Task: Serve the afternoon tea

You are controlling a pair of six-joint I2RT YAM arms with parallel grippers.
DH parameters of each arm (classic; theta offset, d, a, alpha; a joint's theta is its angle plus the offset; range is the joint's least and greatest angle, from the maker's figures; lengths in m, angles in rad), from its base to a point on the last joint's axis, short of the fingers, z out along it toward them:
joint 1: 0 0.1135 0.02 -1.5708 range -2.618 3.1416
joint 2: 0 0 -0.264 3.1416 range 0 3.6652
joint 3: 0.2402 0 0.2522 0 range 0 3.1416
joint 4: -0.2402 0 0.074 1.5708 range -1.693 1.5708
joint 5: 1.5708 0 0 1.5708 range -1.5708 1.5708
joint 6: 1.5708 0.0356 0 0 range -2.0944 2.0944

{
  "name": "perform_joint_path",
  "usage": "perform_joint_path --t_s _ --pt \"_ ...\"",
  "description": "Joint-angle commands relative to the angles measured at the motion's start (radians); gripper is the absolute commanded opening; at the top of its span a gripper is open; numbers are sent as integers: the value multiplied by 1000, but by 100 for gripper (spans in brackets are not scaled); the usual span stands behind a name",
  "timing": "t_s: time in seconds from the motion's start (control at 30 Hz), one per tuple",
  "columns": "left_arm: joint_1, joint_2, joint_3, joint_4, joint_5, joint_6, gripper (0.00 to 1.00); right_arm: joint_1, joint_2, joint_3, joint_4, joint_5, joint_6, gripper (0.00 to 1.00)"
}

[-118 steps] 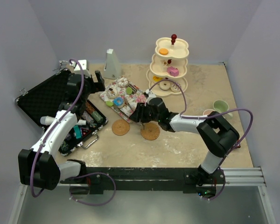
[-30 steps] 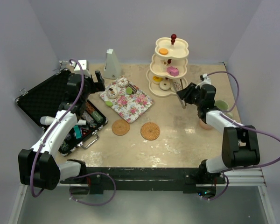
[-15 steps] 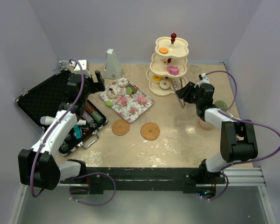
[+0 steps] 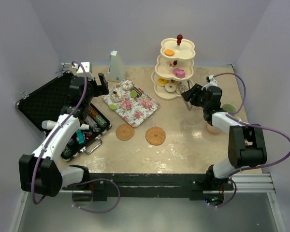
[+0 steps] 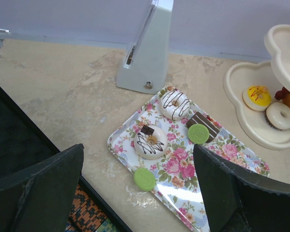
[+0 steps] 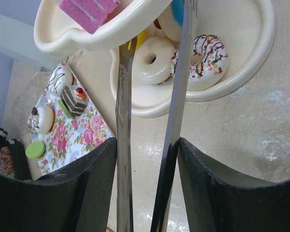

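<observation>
The cream three-tier stand (image 4: 176, 72) with its red knob (image 4: 180, 37) holds small cakes at the back. My right gripper (image 4: 187, 96) is beside its bottom tier, holding metal tongs (image 6: 123, 96). The tong blades stand apart and reach under the middle tier. A blue piece (image 6: 178, 12) shows at their tips, next to a sprinkled donut (image 6: 209, 55) and a white donut (image 6: 154, 60). My left gripper (image 5: 137, 159) hangs open to the left of the floral tray (image 5: 222, 150), which carries two iced donuts (image 5: 150, 141), green discs (image 5: 144, 179) and a chocolate cake (image 5: 205, 123).
Two woven coasters (image 4: 125, 131) (image 4: 155, 136) lie in front of the tray. A green mug (image 4: 228, 108) and a pink mug (image 4: 213, 126) stand at the right, partly behind my right arm. A black tool case (image 4: 58, 111) lies open at the left, with a grey pyramid (image 4: 116, 66) behind the tray.
My right arm carried the tongs from the tray to the stand, and the blue donut has left the tray. In the last second the tong blades spread wider. The left arm has not moved.
</observation>
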State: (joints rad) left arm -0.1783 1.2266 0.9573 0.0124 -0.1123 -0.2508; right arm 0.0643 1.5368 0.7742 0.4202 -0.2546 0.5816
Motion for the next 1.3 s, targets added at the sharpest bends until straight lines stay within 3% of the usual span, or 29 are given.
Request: perform_joint_path --t_s 0.0,0.67,0.97,1.27 --pt "-4 -7 20 24 -1 -2 100 -4 -43 17 42 6 -26 55" --pt "-6 -7 18 24 2 -5 100 18 -289 -124 -155 -18 -89 52" --pt "-7 -9 20 24 2 -5 100 172 -348 -164 -178 20 -33 52" --pt "-10 -9 20 24 -6 -2 100 344 -242 -148 -66 37 53 50"
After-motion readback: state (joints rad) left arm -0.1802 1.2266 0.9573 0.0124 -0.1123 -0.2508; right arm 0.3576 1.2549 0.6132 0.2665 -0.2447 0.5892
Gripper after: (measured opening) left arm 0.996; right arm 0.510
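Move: The right hand holds the open tongs, their tips beside the blue donut just set on the stand's bottom tier, some 17 cm ahead of the hand, 3 cm left and 8 cm lower. The flowered tray, next to be served from, has its middle about 30 cm left and 6 cm ahead, some 13 cm down; the nearer woven coaster lies 16 cm left and 15 cm back. From the idle left hand the tray is about 15 cm right, 6 cm ahead, well below. Still gripping the tongs, the right hand draws their tips clear of the blue donut and out of the stand, rising about 2 cm and pulling straight back. It then swings left as well, towards the flowered tray, ending roughly 10 cm back and 10 cm left, with the wrist turned some 15 degrees counter-clockwise and the tongs kept open. ##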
